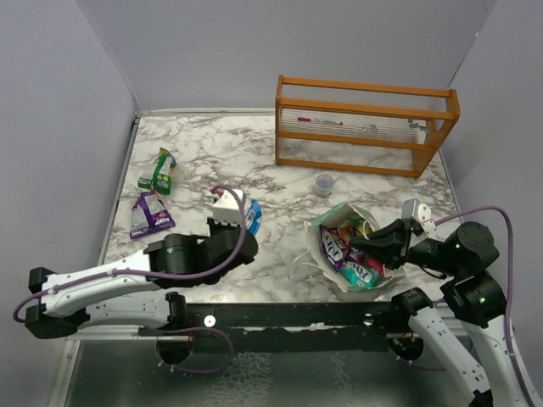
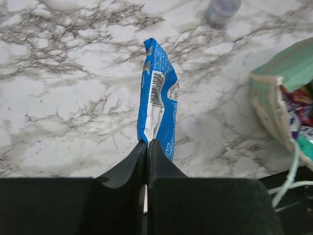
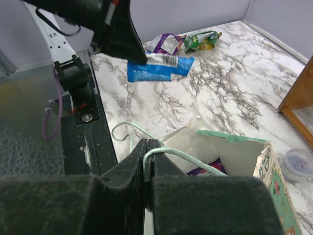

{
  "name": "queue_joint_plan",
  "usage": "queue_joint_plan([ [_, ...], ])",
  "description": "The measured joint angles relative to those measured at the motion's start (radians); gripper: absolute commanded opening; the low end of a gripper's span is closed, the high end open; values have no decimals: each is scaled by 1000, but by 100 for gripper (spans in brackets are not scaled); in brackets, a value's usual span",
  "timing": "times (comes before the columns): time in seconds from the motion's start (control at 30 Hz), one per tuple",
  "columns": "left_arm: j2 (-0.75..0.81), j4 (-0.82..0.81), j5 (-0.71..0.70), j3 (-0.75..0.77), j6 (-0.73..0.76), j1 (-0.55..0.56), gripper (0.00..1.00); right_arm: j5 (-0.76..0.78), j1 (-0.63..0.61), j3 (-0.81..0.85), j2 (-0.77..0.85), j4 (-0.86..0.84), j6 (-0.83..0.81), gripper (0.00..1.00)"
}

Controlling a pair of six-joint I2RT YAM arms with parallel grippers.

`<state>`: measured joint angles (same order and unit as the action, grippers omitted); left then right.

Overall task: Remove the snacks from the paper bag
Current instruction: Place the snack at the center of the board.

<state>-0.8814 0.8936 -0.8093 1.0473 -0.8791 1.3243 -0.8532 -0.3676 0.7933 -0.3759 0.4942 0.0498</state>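
The paper bag [image 1: 321,227] stands upright near the table's front edge, mouth open, with purple and teal snacks [image 1: 348,259] showing inside. My right gripper [image 3: 148,142] is shut on the bag's thin string handle [image 3: 188,156], which loops over one finger; in the top view that gripper [image 1: 355,244] sits at the bag's mouth. My left gripper [image 2: 147,143] is shut on the end of a blue packet [image 2: 159,100], left of the bag [image 2: 281,93]. A green packet [image 1: 159,170] and a purple packet [image 1: 151,214] lie at the left of the table.
An orange wooden rack [image 1: 365,123] stands at the back right. A small clear cup [image 1: 324,182] sits in front of it, between rack and bag. The black base rail [image 1: 280,315] runs along the table's near edge.
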Motion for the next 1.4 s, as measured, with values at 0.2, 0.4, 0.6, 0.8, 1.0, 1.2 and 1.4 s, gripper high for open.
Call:
queue_joint_plan([
  [0.2,-158,-8,33,-45,37,-161,0,0,0,0,-3,0,0,2],
  [0.4,-200,-92,168,-87,203,-534,0,0,0,0,-3,0,0,2],
  [0.6,-230,-189,226,-86,360,-837,0,2,0,0,-3,0,0,2],
  [0.8,-348,-275,233,-98,467,-1020,0,4,0,0,-3,0,0,2],
  [1.0,-460,-314,304,-102,533,-1118,0,4,0,0,-3,0,0,2],
  [1.2,-505,-335,428,-102,569,-1213,0,5,0,0,-3,0,0,2],
  [1.4,-552,-343,522,-102,584,-1280,0,4,0,0,-3,0,0,2],
])
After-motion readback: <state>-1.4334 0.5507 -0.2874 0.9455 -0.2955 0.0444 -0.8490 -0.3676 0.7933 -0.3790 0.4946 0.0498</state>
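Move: The left hand holds the blue snack. Its place, the bare board just right of the purple snack, lies about 20 cm ahead, 22 cm left and 20 cm below. The purple snack is some 23 cm ahead and 30 cm left, the green snack about 35 cm ahead and 29 cm left, both as low. From the right hand that place is roughly 25 cm ahead, 50 cm left and 25 cm below. The left hand swings the still-pinched blue snack some 22 cm left, forward and down beside the purple snack, tipping downward. ##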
